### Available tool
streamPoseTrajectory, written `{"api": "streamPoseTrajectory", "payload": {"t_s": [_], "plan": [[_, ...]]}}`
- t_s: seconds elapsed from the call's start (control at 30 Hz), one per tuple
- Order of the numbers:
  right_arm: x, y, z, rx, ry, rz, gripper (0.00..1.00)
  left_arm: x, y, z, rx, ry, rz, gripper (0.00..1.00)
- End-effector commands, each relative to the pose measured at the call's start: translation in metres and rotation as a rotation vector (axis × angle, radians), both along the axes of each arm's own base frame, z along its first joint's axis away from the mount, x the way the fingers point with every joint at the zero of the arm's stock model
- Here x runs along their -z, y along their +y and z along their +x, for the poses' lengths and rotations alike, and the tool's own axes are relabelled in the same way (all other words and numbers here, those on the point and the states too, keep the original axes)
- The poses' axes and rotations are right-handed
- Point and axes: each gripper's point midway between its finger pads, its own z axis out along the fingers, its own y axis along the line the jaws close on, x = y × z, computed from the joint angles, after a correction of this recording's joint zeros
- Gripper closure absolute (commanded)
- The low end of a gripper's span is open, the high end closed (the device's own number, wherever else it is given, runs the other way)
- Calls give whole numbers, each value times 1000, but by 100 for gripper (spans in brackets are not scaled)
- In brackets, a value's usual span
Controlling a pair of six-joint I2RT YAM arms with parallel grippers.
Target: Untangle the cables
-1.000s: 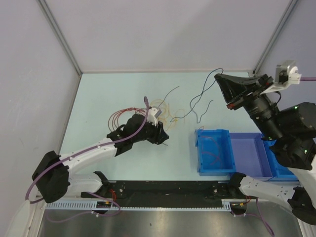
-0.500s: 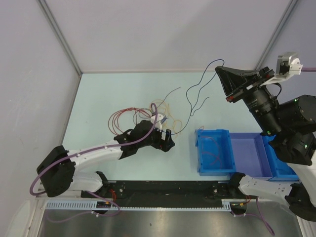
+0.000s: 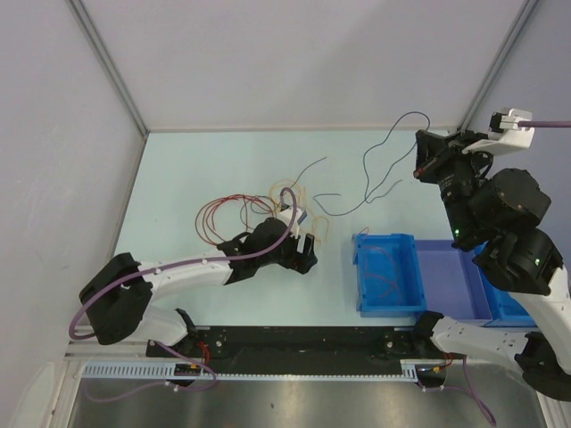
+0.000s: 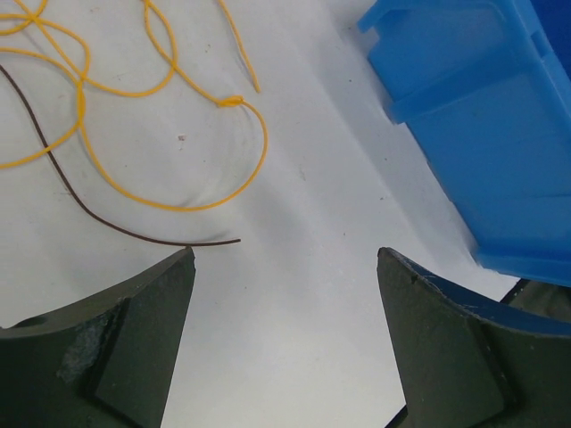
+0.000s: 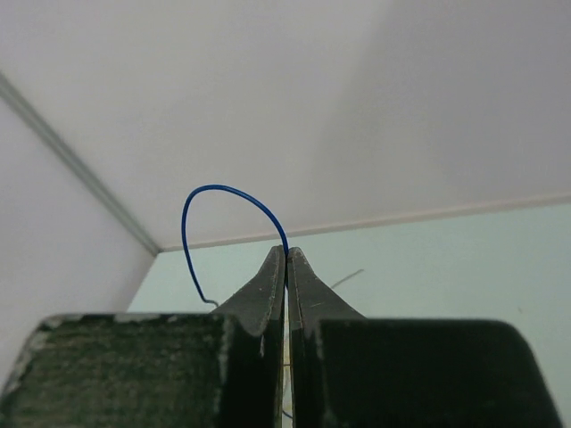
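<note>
The cables lie mid-table as a loose bunch: red loops (image 3: 217, 214) on the left, yellow loops (image 3: 287, 191) beside them. My left gripper (image 3: 308, 242) hovers low at the bunch's near right edge, open, with bare table between its jaws (image 4: 285, 254). Just beyond its fingers lie a yellow cable (image 4: 169, 203) and a thin brown cable (image 4: 85, 207). My right gripper (image 3: 421, 152) is raised at the back right, shut on a thin blue cable (image 5: 214, 188) that arcs above its tips (image 5: 286, 250). The blue cable (image 3: 368, 174) trails down towards the table.
A blue bin (image 3: 389, 303) holding a thin wire stands right of the left gripper, with a paler blue bin (image 3: 455, 283) next to it. The bin's corner (image 4: 500, 134) shows in the left wrist view. Grey walls enclose the table's back and sides.
My left gripper opened and moved right, towards the near edge of the bunch. My right arm swung right and back, pulling the blue cable away from the bunch.
</note>
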Motion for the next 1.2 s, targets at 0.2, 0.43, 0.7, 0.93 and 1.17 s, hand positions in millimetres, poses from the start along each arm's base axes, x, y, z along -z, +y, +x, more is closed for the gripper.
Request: {"api": "streamPoseTrajectory", "payload": {"t_s": [0.2, 0.43, 0.7, 0.93, 1.17], "plan": [[24, -66, 17, 389, 145, -111, 100, 5, 13, 0, -68, -16, -1, 12], [41, -106, 35, 493, 258, -191, 100, 13, 21, -4, -88, -19, -23, 12], [51, -150, 47, 504, 312, -119, 100, 16, 25, -3, -113, -28, -29, 12], [60, -179, 50, 497, 360, -29, 100, 19, 25, -2, -121, -27, -27, 12], [55, -219, 34, 672, 362, -14, 100, 22, 25, -2, -122, -23, -22, 12]]}}
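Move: The right hand, high up with the blue cable already pinched, is headed for the right-hand blue bin, some 33 cm to its right, about 9 cm back and roughly 48 cm below. The purple bin stands some 15 cm right and 8 cm back of the hand; the left-hand blue bin is about straight below, 7 cm back, both equally far down. From the left hand, the right-hand blue bin lies some 53 cm right, 7 cm back and 5 cm lower. Fingers still shut on the blue cable, the right hand carries it about 21 cm to the right towards the right-hand blue bin, sinking some 8 cm and edging forward early on, while the wrist swings about 35 degrees clockwise and tips down. The left hand, empty and still wide open, eases about 3 cm left and 3 cm down by the yellow and brown cables. ##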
